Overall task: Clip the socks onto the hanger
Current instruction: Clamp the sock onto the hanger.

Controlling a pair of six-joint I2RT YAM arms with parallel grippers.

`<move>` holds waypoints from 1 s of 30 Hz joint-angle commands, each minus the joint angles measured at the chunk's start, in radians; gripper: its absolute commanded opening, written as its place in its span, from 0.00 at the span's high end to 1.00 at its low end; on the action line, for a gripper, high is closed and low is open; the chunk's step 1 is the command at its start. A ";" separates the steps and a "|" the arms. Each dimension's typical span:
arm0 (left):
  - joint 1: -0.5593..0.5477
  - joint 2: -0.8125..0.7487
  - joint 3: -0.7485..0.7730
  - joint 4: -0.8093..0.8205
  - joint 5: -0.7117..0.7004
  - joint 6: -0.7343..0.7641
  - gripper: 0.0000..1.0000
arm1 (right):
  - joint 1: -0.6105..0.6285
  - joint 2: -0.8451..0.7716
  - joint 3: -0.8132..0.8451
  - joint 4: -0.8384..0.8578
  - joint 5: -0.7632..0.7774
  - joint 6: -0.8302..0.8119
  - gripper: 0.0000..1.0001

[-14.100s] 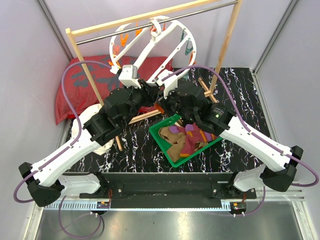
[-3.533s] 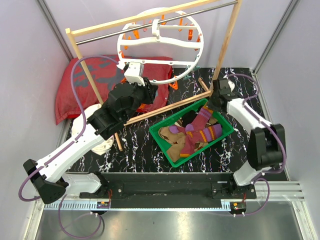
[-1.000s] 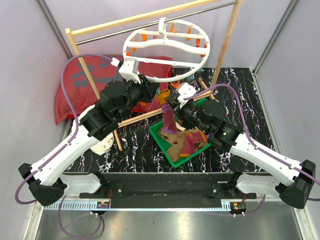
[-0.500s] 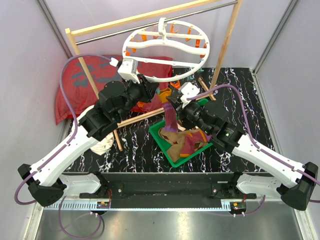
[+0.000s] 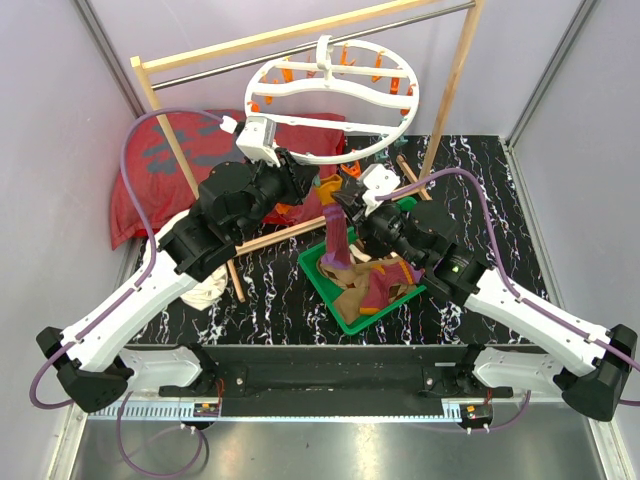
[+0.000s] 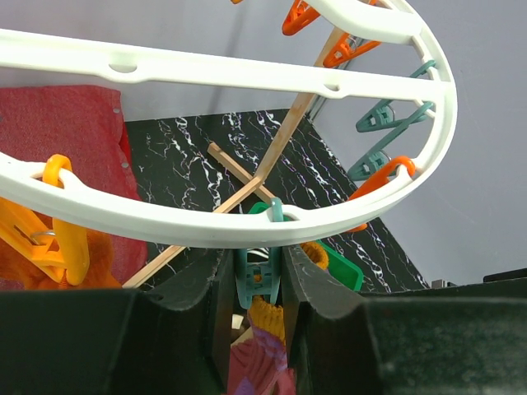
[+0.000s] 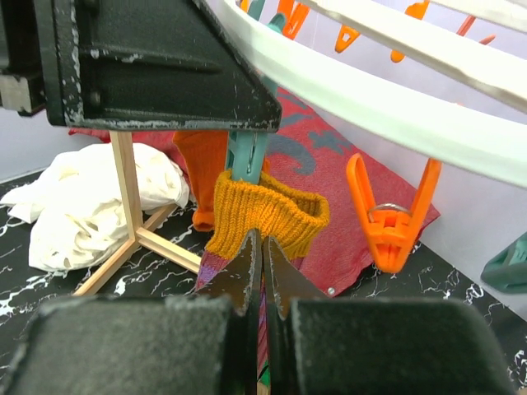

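The white ring hanger (image 5: pixel 400 122) hangs from the rack bar; its rim (image 6: pixel 165 224) crosses the left wrist view. My left gripper (image 5: pixel 318 188) (image 6: pixel 255 267) is shut on a teal clip (image 6: pixel 262 284) under that rim. My right gripper (image 5: pixel 347 203) (image 7: pixel 263 247) is shut on a purple striped sock (image 5: pixel 338 243) just below its orange-yellow cuff (image 7: pixel 265 206). The cuff sits directly under the teal clip (image 7: pixel 247 156), and the clip's tip reaches into it. Whether the clip bites the cuff I cannot tell. An orange sock (image 7: pixel 200 169) hangs behind. More socks (image 5: pixel 378 285) lie in the green basket (image 5: pixel 345 318).
The wooden-post rack (image 5: pixel 160 112) with its metal bar spans the back, its floor braces (image 7: pixel 136 239) under the hanger. A white cloth (image 5: pixel 200 288) lies at left, a red cushion (image 5: pixel 150 170) behind it. Orange clips (image 7: pixel 391 222) dangle from the ring.
My right gripper has lifted the purple sock slightly up toward the hanger's rim. The left arm and the hanger have stayed put.
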 commanded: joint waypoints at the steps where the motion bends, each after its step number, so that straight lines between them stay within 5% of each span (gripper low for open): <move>1: -0.004 0.006 0.005 0.000 0.002 -0.013 1.00 | 0.007 -0.006 0.052 0.084 0.007 -0.008 1.00; 10: -0.004 0.006 0.011 -0.009 0.008 -0.018 0.98 | 0.007 0.019 0.079 0.108 0.004 -0.016 1.00; 16: -0.003 -0.010 0.007 -0.008 -0.005 -0.015 0.57 | 0.007 0.028 0.084 0.114 -0.004 -0.011 1.00; 17: -0.004 -0.011 0.005 -0.008 -0.009 -0.012 0.43 | 0.008 0.028 0.086 0.116 -0.005 -0.010 1.00; 20: -0.003 -0.019 0.005 -0.005 -0.035 -0.004 0.27 | 0.008 0.028 0.090 0.108 -0.010 -0.002 0.98; 23: -0.001 -0.019 0.007 -0.003 -0.057 0.016 0.25 | 0.007 0.022 0.089 0.085 -0.010 0.013 0.80; 24: -0.001 -0.017 0.007 -0.003 -0.066 0.020 0.24 | 0.007 0.019 0.087 0.072 -0.004 0.024 0.66; 30: 0.048 -0.011 0.008 -0.008 -0.057 0.023 0.25 | 0.007 -0.040 0.037 0.000 0.068 0.095 0.42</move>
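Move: The left fingers already squeeze the teal clip hanging from the hanger's near rim; the striped sock's yellow cuff sits about 3 cm below that hand, 1 cm back and 1 cm to its right. The right fingers already pinch the cuff; from them the teal clip is some 4 cm up, 1 cm ahead and 2 cm left. A bare orange clip hangs about 3 cm ahead and 4 cm right of the left hand, and the sock box lies well below. Raise the right gripper about 2 cm with the cuff still pinched, bringing it up into the teal clip's jaws, while the left gripper, squeezing the clip, sinks roughly 1 cm. Then open the left fingers wide to free the clip and ease that hand about 1 cm left and slightly forward; hold the right one nearly still and open it about halfway, letting go of the cuff. ##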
